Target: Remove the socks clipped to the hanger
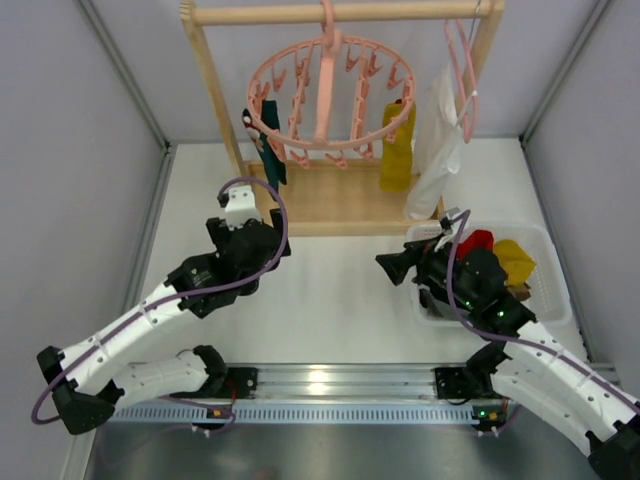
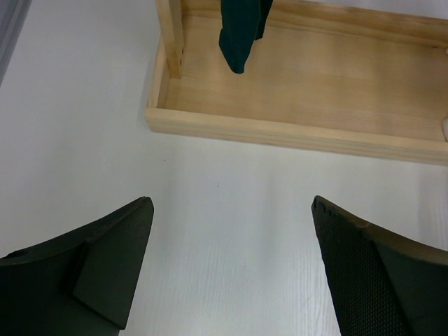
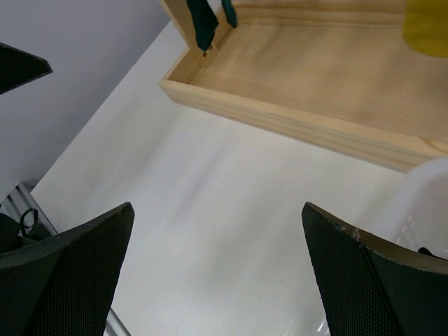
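Observation:
The round pink hanger (image 1: 330,95) hangs from a wooden rail. A dark teal sock (image 1: 268,150) is clipped at its left, and its tip (image 2: 240,35) shows in the left wrist view. A mustard-yellow sock (image 1: 397,145) is clipped at the hanger's right. A red sock (image 1: 478,240) and a yellow sock (image 1: 515,258) lie in the white basket (image 1: 548,300). My left gripper (image 1: 280,232) (image 2: 232,203) is open and empty above the table, just in front of the wooden base. My right gripper (image 1: 392,265) (image 3: 218,207) is open and empty beside the basket's left edge.
The wooden rack's base tray (image 1: 330,205) (image 2: 294,91) (image 3: 315,77) lies under the hanger. A large white cloth (image 1: 435,150) and a thin pink clothes hanger (image 1: 462,80) hang at the right of the rail. Grey walls stand on both sides.

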### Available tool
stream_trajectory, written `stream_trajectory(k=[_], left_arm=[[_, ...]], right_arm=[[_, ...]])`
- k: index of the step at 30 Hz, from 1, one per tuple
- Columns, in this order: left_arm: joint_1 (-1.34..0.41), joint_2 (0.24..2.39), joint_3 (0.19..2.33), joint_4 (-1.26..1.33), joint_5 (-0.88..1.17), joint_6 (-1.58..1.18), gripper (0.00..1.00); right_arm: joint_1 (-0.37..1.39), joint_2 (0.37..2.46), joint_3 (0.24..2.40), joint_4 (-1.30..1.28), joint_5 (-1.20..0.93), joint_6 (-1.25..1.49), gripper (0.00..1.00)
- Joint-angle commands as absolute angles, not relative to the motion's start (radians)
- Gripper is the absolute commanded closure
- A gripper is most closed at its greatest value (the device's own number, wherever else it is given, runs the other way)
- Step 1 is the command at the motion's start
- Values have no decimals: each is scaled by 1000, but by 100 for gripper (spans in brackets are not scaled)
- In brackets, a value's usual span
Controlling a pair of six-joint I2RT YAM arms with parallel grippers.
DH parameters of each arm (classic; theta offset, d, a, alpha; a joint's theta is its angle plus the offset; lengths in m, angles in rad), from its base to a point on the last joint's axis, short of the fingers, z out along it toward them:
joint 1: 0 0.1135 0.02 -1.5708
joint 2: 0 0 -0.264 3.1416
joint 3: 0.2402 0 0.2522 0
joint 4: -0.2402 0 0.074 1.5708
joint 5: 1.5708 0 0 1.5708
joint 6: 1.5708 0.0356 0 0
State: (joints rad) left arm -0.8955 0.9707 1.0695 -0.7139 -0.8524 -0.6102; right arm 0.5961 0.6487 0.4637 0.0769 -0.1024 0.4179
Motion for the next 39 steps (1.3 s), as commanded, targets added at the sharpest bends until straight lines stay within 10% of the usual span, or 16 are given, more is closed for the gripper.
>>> stream_trajectory(k=[1, 11, 33, 39], left_arm=[[-871, 977, 994, -586, -826, -638, 2], [-551, 1078, 740, -84, -485, -555, 2], [-460, 1689, 937, 587, -581, -321, 4], [-459, 1756, 996, 621, -646, -261, 53]], right_arm=[[588, 638, 439, 244, -202, 460, 1], [588, 516, 396, 235, -213, 488, 1], [588, 514, 336, 330, -268, 505, 1], [588, 525, 333, 344, -278, 508, 1]])
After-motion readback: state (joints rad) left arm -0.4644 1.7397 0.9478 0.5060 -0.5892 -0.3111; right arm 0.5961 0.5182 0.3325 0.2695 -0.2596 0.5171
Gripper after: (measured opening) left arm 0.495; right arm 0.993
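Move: The dark green sock hanging at the hanger's left side is about 24 cm ahead of the left hand, 2 cm to its right and some 7 cm lower. The rack's left post stands about 6 cm to the left of the sock, the hanger ring's centre about 11 cm to its right and 13 cm higher, and the yellow sock some 26 cm to its right. From the right hand the green sock is roughly 26 cm ahead and 25 cm to the left, slightly lower. The green sock's hanging toe end is what the left hand goes for: open, it drops about 13 cm while starting forward, then runs nearly level to some 22 cm of forward reach, its fingertips lifting late. Only at the end do the fingers close to half, either side of the toe; contact can't be made out. The open right hand eases back about 3 cm. ##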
